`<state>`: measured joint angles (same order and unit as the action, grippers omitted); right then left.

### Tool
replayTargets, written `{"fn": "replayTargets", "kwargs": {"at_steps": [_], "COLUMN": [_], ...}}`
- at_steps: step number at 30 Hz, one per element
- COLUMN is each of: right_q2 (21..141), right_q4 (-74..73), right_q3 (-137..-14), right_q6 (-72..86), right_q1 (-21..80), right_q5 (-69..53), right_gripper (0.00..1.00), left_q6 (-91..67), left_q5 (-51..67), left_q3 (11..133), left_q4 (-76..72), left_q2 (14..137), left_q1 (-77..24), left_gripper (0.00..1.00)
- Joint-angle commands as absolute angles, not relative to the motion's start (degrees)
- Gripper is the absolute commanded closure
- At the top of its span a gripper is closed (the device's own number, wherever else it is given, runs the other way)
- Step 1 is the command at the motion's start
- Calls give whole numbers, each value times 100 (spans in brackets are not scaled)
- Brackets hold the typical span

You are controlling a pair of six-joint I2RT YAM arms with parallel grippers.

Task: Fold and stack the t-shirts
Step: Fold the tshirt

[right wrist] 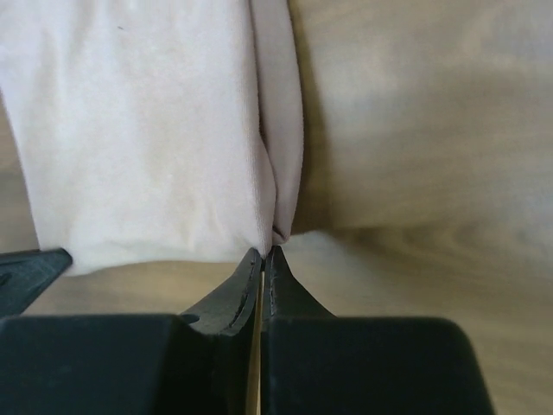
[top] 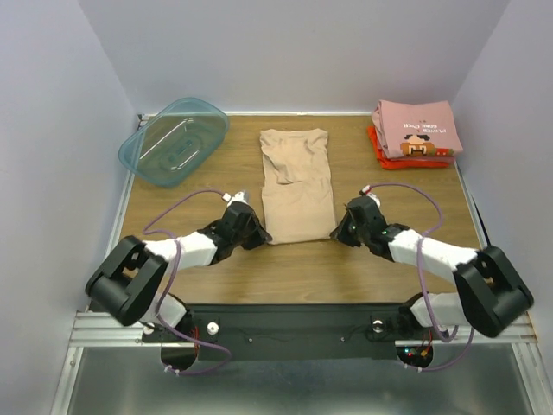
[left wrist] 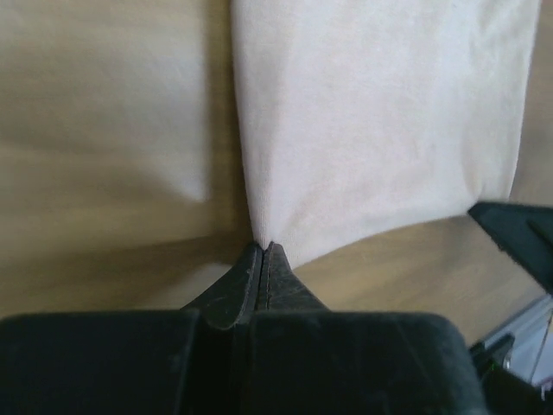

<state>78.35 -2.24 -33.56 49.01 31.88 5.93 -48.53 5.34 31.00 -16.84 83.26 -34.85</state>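
The tan t-shirt lies as a long narrow strip in the middle of the table, sleeves at the far end. My left gripper is shut on its near left corner; in the left wrist view the closed jaws pinch the cloth. My right gripper is shut on its near right corner; the right wrist view shows the jaws pinching the folded edge of the shirt. The pink printed t-shirt lies folded on the red-orange t-shirt at the back right.
A translucent teal plastic tub sits at the back left corner. White walls close in the table on the left, the back and the right. Bare wood lies between the shirt's near edge and the arm bases.
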Motion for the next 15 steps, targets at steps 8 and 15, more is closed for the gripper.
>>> {"fn": "replayTargets", "kwargs": {"at_steps": [8, 15], "right_q2": [4529, 3928], "right_q4": [-2749, -3568], "right_q3": [-2566, -3706], "right_q6": [4974, 4782], "right_q1": [3243, 3243], "right_q5": [-325, 605], "right_gripper": [100, 100], "left_q6": [-6204, -6144], "left_q5": [-440, -596], "left_q3": [2347, 3022], "left_q4": [-317, -10], "left_q2": [5468, 5159], "left_q1": [-5457, -5748], "left_gripper": [100, 100]}}
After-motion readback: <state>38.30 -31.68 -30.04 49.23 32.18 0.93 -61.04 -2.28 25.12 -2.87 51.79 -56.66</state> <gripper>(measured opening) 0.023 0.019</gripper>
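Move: The closed fingers hold the t-shirt's two near corners low over the table, about 18 cm apart. Some 16 cm straight back from each hand is the near table edge. The shirt's middle is about 15 cm ahead of both, 8 cm to the left hand's right and 10 cm to the right hand's left. The folded stack lies 30 cm ahead and 24 cm right of the right hand; the bin, 28 cm ahead and 27 cm left of the left. Back towards the near table edge and then increasingly upward, both hands draw the t-shirt by its pinched near corners: the left some 12 cm back and 9 cm up, the right about 9 cm back and 8 cm up, each drifting a little to the right. The left wrist turns about 15 degrees, partly clockwise, its left side dipping; the fingers stay shut on the cloth. ##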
